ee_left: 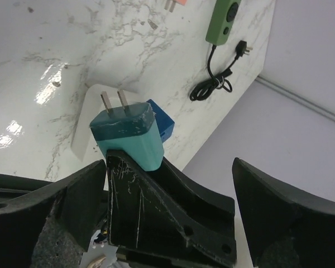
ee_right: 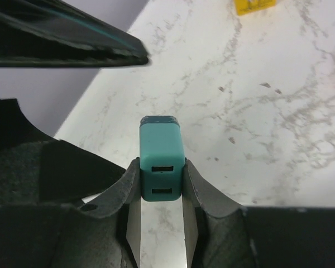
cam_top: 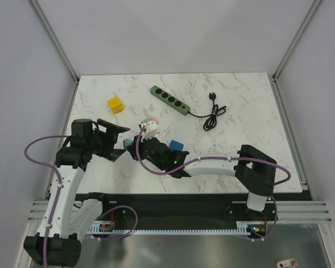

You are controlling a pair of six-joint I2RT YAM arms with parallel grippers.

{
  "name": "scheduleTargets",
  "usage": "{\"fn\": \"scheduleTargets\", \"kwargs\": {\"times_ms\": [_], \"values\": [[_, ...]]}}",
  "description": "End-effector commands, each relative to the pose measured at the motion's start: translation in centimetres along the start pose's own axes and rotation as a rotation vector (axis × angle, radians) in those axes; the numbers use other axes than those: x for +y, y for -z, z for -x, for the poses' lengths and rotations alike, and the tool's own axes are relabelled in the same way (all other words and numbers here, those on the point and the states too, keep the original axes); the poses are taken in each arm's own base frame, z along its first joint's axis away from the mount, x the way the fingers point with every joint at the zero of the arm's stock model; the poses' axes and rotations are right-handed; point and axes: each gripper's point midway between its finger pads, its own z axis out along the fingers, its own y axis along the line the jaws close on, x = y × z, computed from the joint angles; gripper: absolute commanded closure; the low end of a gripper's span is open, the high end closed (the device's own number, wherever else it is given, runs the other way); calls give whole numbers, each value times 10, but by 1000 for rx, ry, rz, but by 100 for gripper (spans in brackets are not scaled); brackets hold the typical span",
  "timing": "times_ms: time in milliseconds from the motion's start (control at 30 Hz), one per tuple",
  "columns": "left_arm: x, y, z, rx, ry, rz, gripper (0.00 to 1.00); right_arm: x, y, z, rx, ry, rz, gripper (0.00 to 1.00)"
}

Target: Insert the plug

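Note:
A teal two-prong plug (ee_right: 162, 148) with two USB ports on its back is clamped between the fingers of my right gripper (ee_right: 162, 167). It is held above the table, prongs pointing away from the right wrist. In the left wrist view the plug (ee_left: 125, 134) sits between my left gripper's (ee_left: 167, 164) wide-open fingers without touching them. In the top view the plug (cam_top: 127, 145) is at the near left, with my right gripper (cam_top: 135, 146) and left gripper (cam_top: 121, 142) meeting there. The green power strip (cam_top: 170, 100) lies at the far centre and also shows in the left wrist view (ee_left: 224, 21).
The strip's black cable (cam_top: 213, 114) lies coiled to its right. A yellow cube (cam_top: 115, 105) sits at the far left. A pink adapter (cam_top: 151, 125) and a blue block (cam_top: 177, 146) lie near the grippers.

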Motion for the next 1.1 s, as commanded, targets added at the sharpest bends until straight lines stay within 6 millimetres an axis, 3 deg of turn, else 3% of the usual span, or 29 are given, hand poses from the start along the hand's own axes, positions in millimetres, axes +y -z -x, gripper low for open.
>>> {"fn": "scheduleTargets", "kwargs": {"times_ms": [0,33,167,233,267,367,467,567,700,1067], "values": [[-23,3,-11,68,-151,-131,0,-29,26,19,40,10,-112,100],[-24,2,-9,59,-186,-139,0,-36,36,30,31,5,-144,100],[-22,-5,6,-8,-417,-127,0,-78,85,9,185,-13,-350,100],[-19,-16,12,-8,-526,-109,0,-86,104,10,221,-48,-410,100],[-18,-22,15,-11,-554,-99,0,-97,118,0,267,-73,-470,100],[-8,-46,25,0,-614,-46,5,-109,143,-10,334,-105,-546,100],[-2,-72,21,79,-626,-40,14,-109,155,-22,392,-169,-567,100],[0,-98,4,169,-651,-57,24,-119,159,-30,415,-210,-624,100],[9,-123,0,195,-645,-29,44,-126,153,-37,440,-261,-659,100],[63,-151,-23,255,-672,59,52,-124,139,-53,504,-297,-687,100]]}}
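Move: The right hand already holds the teal plug. The blue socket box it is taken to stands about 20 cm to its right, 1 cm ahead and 13 cm below. The white plate is some 17 cm right, 2 cm back and 17 cm down, and the pink plug roughly 14 cm ahead, 7 cm right and 17 cm down. For the wide-open left hand, the blue socket box is about 22 cm right, 2 cm ahead and 16 cm below. Sweeping to the right by nearly 19 cm, then sinking about 9 cm and drawing back a little, the right hand carries the teal plug towards the blue socket box, keeping its pinch while the fingers tip from near level to mostly down. The left hand sinks some 14 cm, shifting right and forward towards the box and plate; it turns clockwise and closes to half open on nothing. ##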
